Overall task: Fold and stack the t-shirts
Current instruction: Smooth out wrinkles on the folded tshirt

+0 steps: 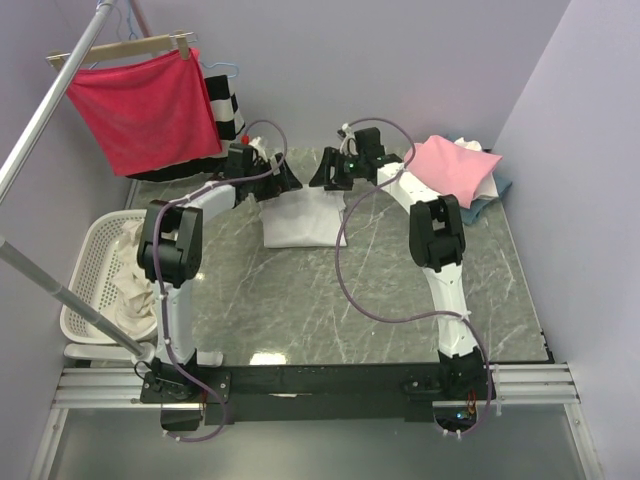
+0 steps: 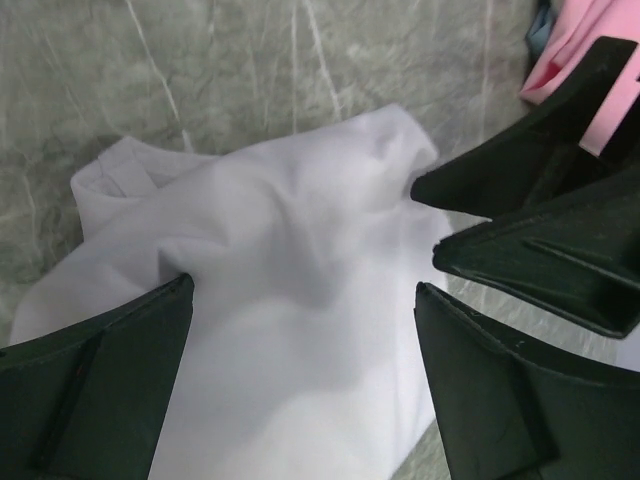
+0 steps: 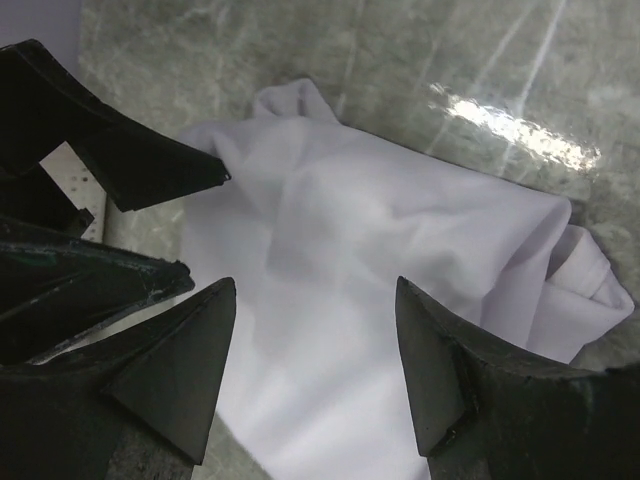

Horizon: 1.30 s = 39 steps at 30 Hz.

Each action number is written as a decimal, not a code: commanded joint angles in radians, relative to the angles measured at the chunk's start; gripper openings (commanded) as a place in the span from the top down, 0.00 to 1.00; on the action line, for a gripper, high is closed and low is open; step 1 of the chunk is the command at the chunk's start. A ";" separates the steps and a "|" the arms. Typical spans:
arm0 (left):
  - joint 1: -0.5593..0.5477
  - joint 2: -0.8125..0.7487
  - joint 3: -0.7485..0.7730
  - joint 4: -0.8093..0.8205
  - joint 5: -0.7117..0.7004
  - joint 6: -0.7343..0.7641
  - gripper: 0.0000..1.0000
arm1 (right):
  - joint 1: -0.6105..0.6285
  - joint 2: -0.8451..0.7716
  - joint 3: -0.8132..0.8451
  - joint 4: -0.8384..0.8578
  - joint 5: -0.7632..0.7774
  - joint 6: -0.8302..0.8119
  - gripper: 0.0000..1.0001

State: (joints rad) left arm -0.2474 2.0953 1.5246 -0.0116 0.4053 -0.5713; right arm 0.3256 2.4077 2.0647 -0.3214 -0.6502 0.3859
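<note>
A white t-shirt [image 1: 303,222] lies folded and a little rumpled in the middle of the far half of the table. Both grippers hover close together over its far edge. My left gripper [image 1: 288,181] is open, with nothing between its fingers; the white t-shirt [image 2: 300,250] fills the space under the left gripper [image 2: 303,290]. My right gripper [image 1: 326,178] is open too, and in its wrist view the right gripper [image 3: 314,285] stands just above the same white t-shirt [image 3: 380,230]. A pink t-shirt [image 1: 455,165] tops a stack at the far right, over white and blue-grey t-shirts [image 1: 497,190].
A white basket [image 1: 88,270] holding pale clothes sits at the left table edge. A red cloth [image 1: 140,105] on a wooden hanger and a striped garment [image 1: 225,103] hang from a rail at the far left. The table [image 1: 330,300] is grey-green marble.
</note>
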 commanded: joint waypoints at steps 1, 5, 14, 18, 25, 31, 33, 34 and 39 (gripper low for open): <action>0.000 0.040 0.000 0.093 0.066 -0.012 0.03 | -0.008 0.051 0.080 -0.008 -0.040 0.028 0.28; 0.007 0.074 -0.001 0.091 0.024 0.013 0.03 | -0.014 0.096 0.103 -0.059 0.069 0.038 0.28; 0.071 0.094 -0.021 0.064 -0.052 0.053 0.03 | -0.053 0.062 -0.009 -0.102 0.279 0.019 0.28; 0.094 0.072 -0.066 0.085 -0.074 0.054 0.03 | -0.076 -0.004 -0.120 -0.045 0.297 0.007 0.28; 0.097 -0.016 -0.073 0.061 -0.126 0.060 0.02 | -0.089 -0.125 -0.230 0.094 0.225 -0.048 0.27; 0.092 -0.130 -0.097 0.058 -0.125 0.060 0.01 | -0.088 -0.255 -0.288 0.095 0.208 -0.085 0.26; 0.089 -0.147 -0.077 0.024 -0.128 0.057 0.01 | -0.086 -0.285 -0.304 0.093 0.199 -0.087 0.26; 0.088 -0.168 -0.075 0.021 -0.128 0.054 0.01 | -0.086 -0.294 -0.313 0.094 0.195 -0.087 0.26; 0.086 -0.208 -0.124 -0.036 -0.154 0.027 0.01 | -0.068 -0.303 -0.308 0.068 0.147 -0.104 0.26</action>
State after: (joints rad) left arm -0.1570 1.9533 1.4178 0.0086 0.2863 -0.5381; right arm 0.2382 2.1475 1.7481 -0.2611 -0.4599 0.3187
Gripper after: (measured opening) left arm 0.994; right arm 0.740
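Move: The folded white t-shirt lies under and nearer the base than both hands. Its middle is about 9 cm back, 4 cm right and 6 cm below the left hand, and about 10 cm back, 6 cm left and 6 cm below the right. Some 31 cm to the right of the right hand and 2 cm farther out is the pink-topped stack; the laundry basket is roughly 40 cm left and 24 cm back from the left hand. Down about 5 cm onto the far part of the folded t-shirt go both hands, fingers kept open. Staying low, they then sweep apart to stroke the cloth outward: the left some 7 cm left, turning slightly counter-clockwise, the right some 9 cm right, turning slightly clockwise. Both finish by rising clear. ##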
